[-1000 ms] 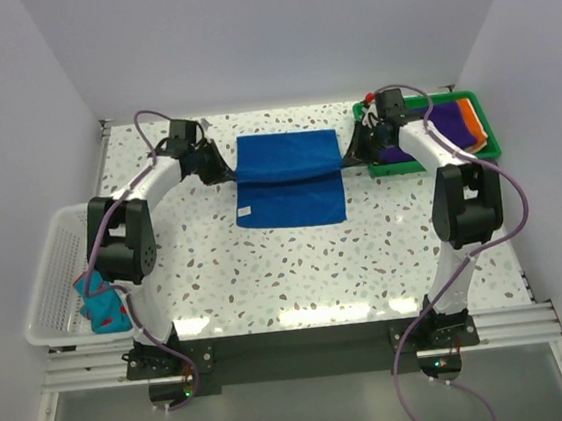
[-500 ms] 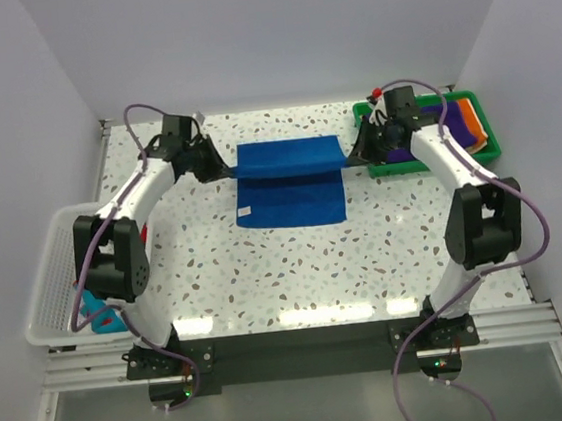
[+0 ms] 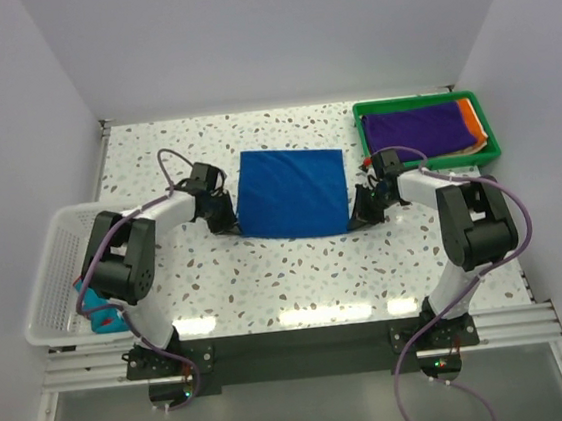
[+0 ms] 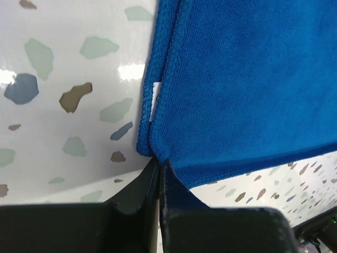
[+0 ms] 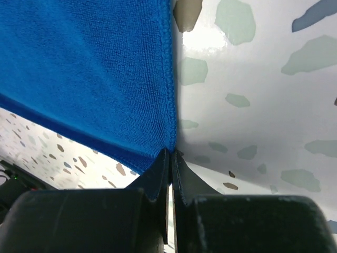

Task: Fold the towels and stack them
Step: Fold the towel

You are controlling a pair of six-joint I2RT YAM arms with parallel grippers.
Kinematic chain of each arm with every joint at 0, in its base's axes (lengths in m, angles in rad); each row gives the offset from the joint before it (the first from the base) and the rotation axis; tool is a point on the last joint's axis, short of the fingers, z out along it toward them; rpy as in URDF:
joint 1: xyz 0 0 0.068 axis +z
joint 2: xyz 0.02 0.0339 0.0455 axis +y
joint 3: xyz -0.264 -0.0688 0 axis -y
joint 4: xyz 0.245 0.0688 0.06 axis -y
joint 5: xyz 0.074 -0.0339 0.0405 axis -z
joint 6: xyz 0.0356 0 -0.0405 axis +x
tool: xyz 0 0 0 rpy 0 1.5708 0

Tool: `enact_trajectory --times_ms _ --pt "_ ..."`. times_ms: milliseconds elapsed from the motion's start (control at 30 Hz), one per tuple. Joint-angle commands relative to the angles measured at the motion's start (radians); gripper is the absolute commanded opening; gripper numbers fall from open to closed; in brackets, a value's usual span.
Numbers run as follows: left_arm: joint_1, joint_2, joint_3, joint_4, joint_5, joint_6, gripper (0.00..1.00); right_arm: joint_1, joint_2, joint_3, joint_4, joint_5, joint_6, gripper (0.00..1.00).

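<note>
A bright blue towel (image 3: 291,192) lies folded in half on the speckled table, its doubled edge away from me. My left gripper (image 3: 225,223) is shut on its near left corner (image 4: 158,154), where two layers meet. On the other side, my right gripper (image 3: 359,216) pinches the near right corner (image 5: 169,147), jaws shut. A purple towel (image 3: 421,128) and an orange one (image 3: 470,120) rest folded in the green tray (image 3: 431,161). A teal-and-red patterned towel (image 3: 98,310) sits crumpled in the white basket (image 3: 52,275).
The green tray stands at the back right, close behind my right arm. The white mesh basket hangs off the table's left edge. White walls close in the table at the back and on both sides.
Both grippers have pulled the towel's far edge toward me and down over the near half. The towel now lies doubled, and both arms are low near its front corners.
</note>
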Motion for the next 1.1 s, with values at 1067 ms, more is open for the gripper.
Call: enact_trajectory --times_ms 1067 --pt "0.187 0.469 1.147 0.339 0.171 -0.014 0.00 -0.049 0.318 0.954 0.230 0.233 0.059 0.00"
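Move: Both closed grippers already pinch the near corners of the folded blue towel's top layer, right at the table. The towel's far edge, over which they carry them, has its middle about 21 cm ahead and 11 cm right of the left hand, and 22 cm ahead and 11 cm left of the right hand. The green box sits some 23 cm ahead and 18 cm right of the right hand; the white basket is about 30 cm left and 6 cm back from the left hand. Keeping their pinch on the top layer's near corners, both hands barely creep forward at first, then sweep it forward and up together over the lower layer and past the far edge. The left travels about 30 cm forward and 22 cm up, the right slightly less; both tilt their fingers up towards pointing forward by some 40 degrees. ##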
